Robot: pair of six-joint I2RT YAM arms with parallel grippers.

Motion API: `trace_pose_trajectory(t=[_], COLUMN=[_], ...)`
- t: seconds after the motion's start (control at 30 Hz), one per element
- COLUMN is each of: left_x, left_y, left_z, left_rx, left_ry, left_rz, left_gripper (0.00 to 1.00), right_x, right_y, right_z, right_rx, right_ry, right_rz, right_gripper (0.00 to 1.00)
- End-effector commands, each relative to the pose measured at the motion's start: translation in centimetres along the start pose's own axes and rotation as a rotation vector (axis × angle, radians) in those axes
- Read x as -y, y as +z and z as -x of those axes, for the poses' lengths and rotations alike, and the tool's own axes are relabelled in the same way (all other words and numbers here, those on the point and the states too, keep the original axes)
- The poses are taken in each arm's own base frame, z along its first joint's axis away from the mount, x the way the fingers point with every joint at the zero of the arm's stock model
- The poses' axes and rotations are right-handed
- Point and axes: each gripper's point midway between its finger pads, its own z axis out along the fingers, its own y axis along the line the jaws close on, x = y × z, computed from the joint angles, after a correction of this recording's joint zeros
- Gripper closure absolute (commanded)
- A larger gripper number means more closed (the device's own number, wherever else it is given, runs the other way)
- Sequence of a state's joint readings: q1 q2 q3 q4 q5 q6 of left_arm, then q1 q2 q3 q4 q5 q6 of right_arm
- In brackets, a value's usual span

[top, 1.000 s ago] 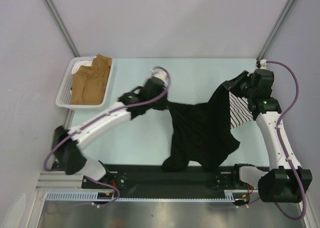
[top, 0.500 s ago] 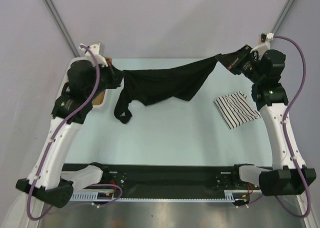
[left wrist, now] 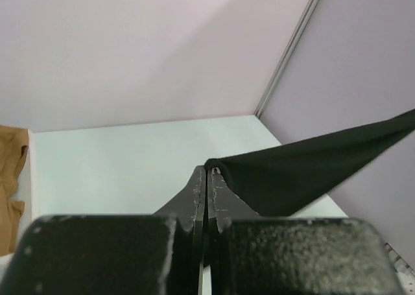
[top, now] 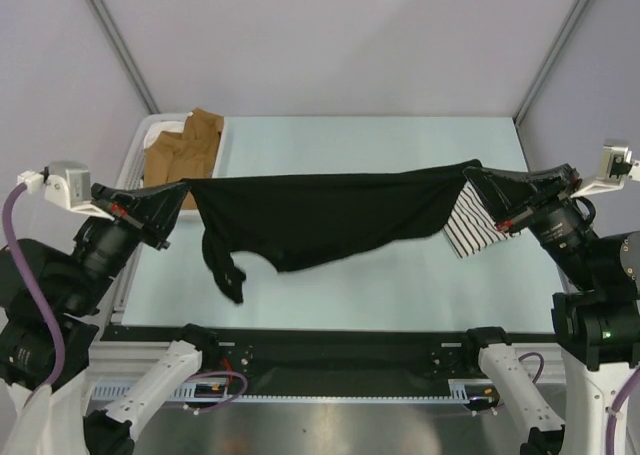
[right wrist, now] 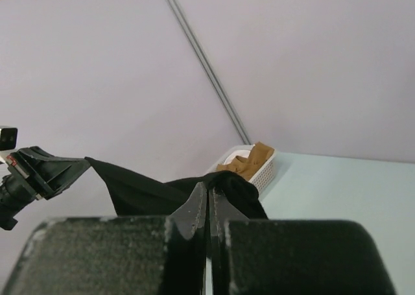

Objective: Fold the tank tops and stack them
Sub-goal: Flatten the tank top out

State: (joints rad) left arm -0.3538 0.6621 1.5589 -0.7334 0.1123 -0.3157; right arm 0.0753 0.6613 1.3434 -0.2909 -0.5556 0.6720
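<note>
The black tank top [top: 320,215] hangs stretched wide in the air between both arms, above the table. My left gripper [top: 178,188] is shut on its left corner, and the wrist view shows the cloth [left wrist: 305,172] pinched at the closed tips [left wrist: 207,173]. My right gripper [top: 470,173] is shut on the right corner, with black fabric [right wrist: 240,188] bunched at its tips [right wrist: 209,186]. A strap end dangles at the lower left [top: 228,275]. The striped tank top [top: 470,227] lies folded on the table at the right, partly behind the black one.
A white basket [top: 135,155] at the back left holds brown cloth [top: 185,145], also visible in the right wrist view [right wrist: 249,162]. The pale green table [top: 380,285] has metal frame posts at its back corners. Both arm bases sit along the near edge.
Both arms rose and drew apart toward the near side, pulling the black tank top from a loose sag into a taut horizontal span. The striped top stayed where it lay.
</note>
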Motion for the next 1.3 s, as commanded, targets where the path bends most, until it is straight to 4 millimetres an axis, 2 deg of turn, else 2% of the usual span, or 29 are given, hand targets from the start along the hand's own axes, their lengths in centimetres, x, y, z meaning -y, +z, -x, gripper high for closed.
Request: trace_pose_trajectory(t=[0.0,0.1,0.13,0.17,0.23,0.27,0.3,0.33,0.37,0.43,0.47,0.5,0.53,0.57,0.6,0.63,0.67,0.7,0.73,0.77,0.8,0.83,0.9,0.93,1.0,1.03,1.1,1.13,1.27], left_x=[-1.7,-2.4,-3.2,-3.8,-5.2,-5.7,-6.8,-7.4,-8.0,-9.4,-10.3,-10.9,-11.8,-12.9,-13.5,-14.8,-16.5,-17.1,-17.7,-19.7,-19.8,-20.5,-21.7,-22.1,-23.2,-23.4,-23.9,-24.4,-25.3], left_y=[1.8,3.6,4.4,5.3,7.9,8.8,10.7,11.5,12.7,14.4,16.2,17.0,17.6,19.4,20.2,21.2,22.7,24.3,25.2,26.1,27.9,28.7,30.6,31.2,32.6,33.1,34.1,34.2,33.9], left_z=[-3.0,-3.4,-3.9,-4.5,-6.9,-8.0,-10.5,-11.6,-12.1,-15.6,-17.0,-18.0,-19.6,-21.1,-22.2,-23.1,-25.8,-25.9,-26.8,-30.7,-29.8,-30.5,-32.6,-33.2,-34.3,-34.4,-34.2,-35.1,-35.1], left_rx=[-0.121,-0.144,-0.155,-0.171,-0.23,-0.254,-0.308,-0.329,-0.318,-0.374,-0.379,-0.385,-0.401,-0.406,-0.418,-0.422,-0.47,-0.473,-0.497,-0.585,-0.568,-0.582,-0.611,-0.616,-0.622,-0.622,-0.618,-0.635,-0.636], left_ry=[-0.014,-0.011,-0.01,-0.011,-0.015,-0.024,-0.033,-0.043,-0.059,-0.084,-0.103,-0.11,-0.111,-0.105,-0.1,-0.083,-0.081,-0.079,-0.084,-0.096,-0.101,-0.104,-0.123,-0.129,-0.135,-0.135,-0.13,-0.129,-0.121], left_rz=[0.068,0.097,0.129,0.15,0.19,0.199,0.221,0.234,0.245,0.266,0.271,0.28,0.299,0.314,0.318,0.357,0.39,0.395,0.4,0.432,0.421,0.428,0.424,0.421,0.43,0.426,0.434,0.444,0.474], left_gripper=[1.0,1.0,1.0,1.0,1.0,1.0,1.0,1.0,1.0,1.0,1.0,1.0,1.0,1.0,1.0,1.0,1.0,1.0,1.0,1.0,1.0,1.0,1.0,1.0,1.0,1.0,1.0,1.0,1.0], right_x=[2.4,5.0,7.3,8.6,11.1,13.5,14.6,15.3,17.7,19.6,20.7,22.9,24.0,25.1,27.4,28.5,29.4,31.6,32.4,33.7,34.3,36.4,37.9,39.4,40.9,42.2,43.3,43.8,45.6], right_y=[0.1,1.0,1.7,2.1,3.1,3.5,3.9,4.7,5.1,6.2,6.7,7.1,8.1,8.6,9.4,10.4,11.1,12.4,13.3,14.0,14.8,16.2,17.4,18.1,18.8,18.7,19.4,19.4,18.7], right_z=[-1.7,-2.4,-3.5,-4.2,-5.6,-8.0,-8.9,-9.1,-11.5,-12.5,-13.4,-15.3,-15.5,-16.2,-17.9,-17.9,-18.3,-19.9,-20.3,-21.3,-22.1,-23.3,-24.2,-25.1,-25.6,-26.7,-26.5,-26.6,-27.5], right_rx=[-0.058,-0.078,-0.105,-0.12,-0.138,-0.182,-0.19,-0.176,-0.214,-0.207,-0.214,-0.243,-0.226,-0.228,-0.253,-0.228,-0.228,-0.246,-0.248,-0.264,-0.282,-0.293,-0.296,-0.295,-0.292,-0.302,-0.295,-0.296,-0.31], right_ry=[0.044,0.094,0.137,0.158,0.206,0.253,0.273,0.277,0.329,0.346,0.362,0.387,0.379,0.384,0.399,0.387,0.393,0.41,0.418,0.436,0.459,0.474,0.487,0.487,0.482,0.485,0.485,0.493,0.513], right_rz=[-0.095,-0.188,-0.261,-0.299,-0.349,-0.392,-0.407,-0.397,-0.442,-0.454,-0.465,-0.501,-0.498,-0.511,-0.54,-0.532,-0.535,-0.538,-0.534,-0.54,-0.529,-0.528,-0.527,-0.531,-0.542,-0.553,-0.552,-0.553,-0.592], right_gripper=[1.0,1.0,1.0,1.0,1.0,1.0,1.0,1.0,1.0,1.0,1.0,1.0,1.0,1.0,1.0,1.0,1.0,1.0,1.0,1.0,1.0,1.0,1.0,1.0,1.0,1.0,1.0,1.0,1.0])
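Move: Both hands hold the black tank top stretched high between them. The bare far table it is taken to lies some 41 cm ahead of the left hand and 6 cm to its right, and about 40 cm straight ahead of the right hand, roughly 50 cm below both. The basket stands about 38 cm ahead and 20 cm left of the left hand. The folded striped tank top lies some 20 cm ahead and 16 cm right of the right hand. Forward and down in one long sweep, both arms carry the black tank top's pinched upper corners some 40 cm out and nearly as far down towards the far table, slowing at the end. The left hand drifts about 6 cm to the right, both wrists tip downward by roughly 50 degrees, and the fingers keep their pinch. ##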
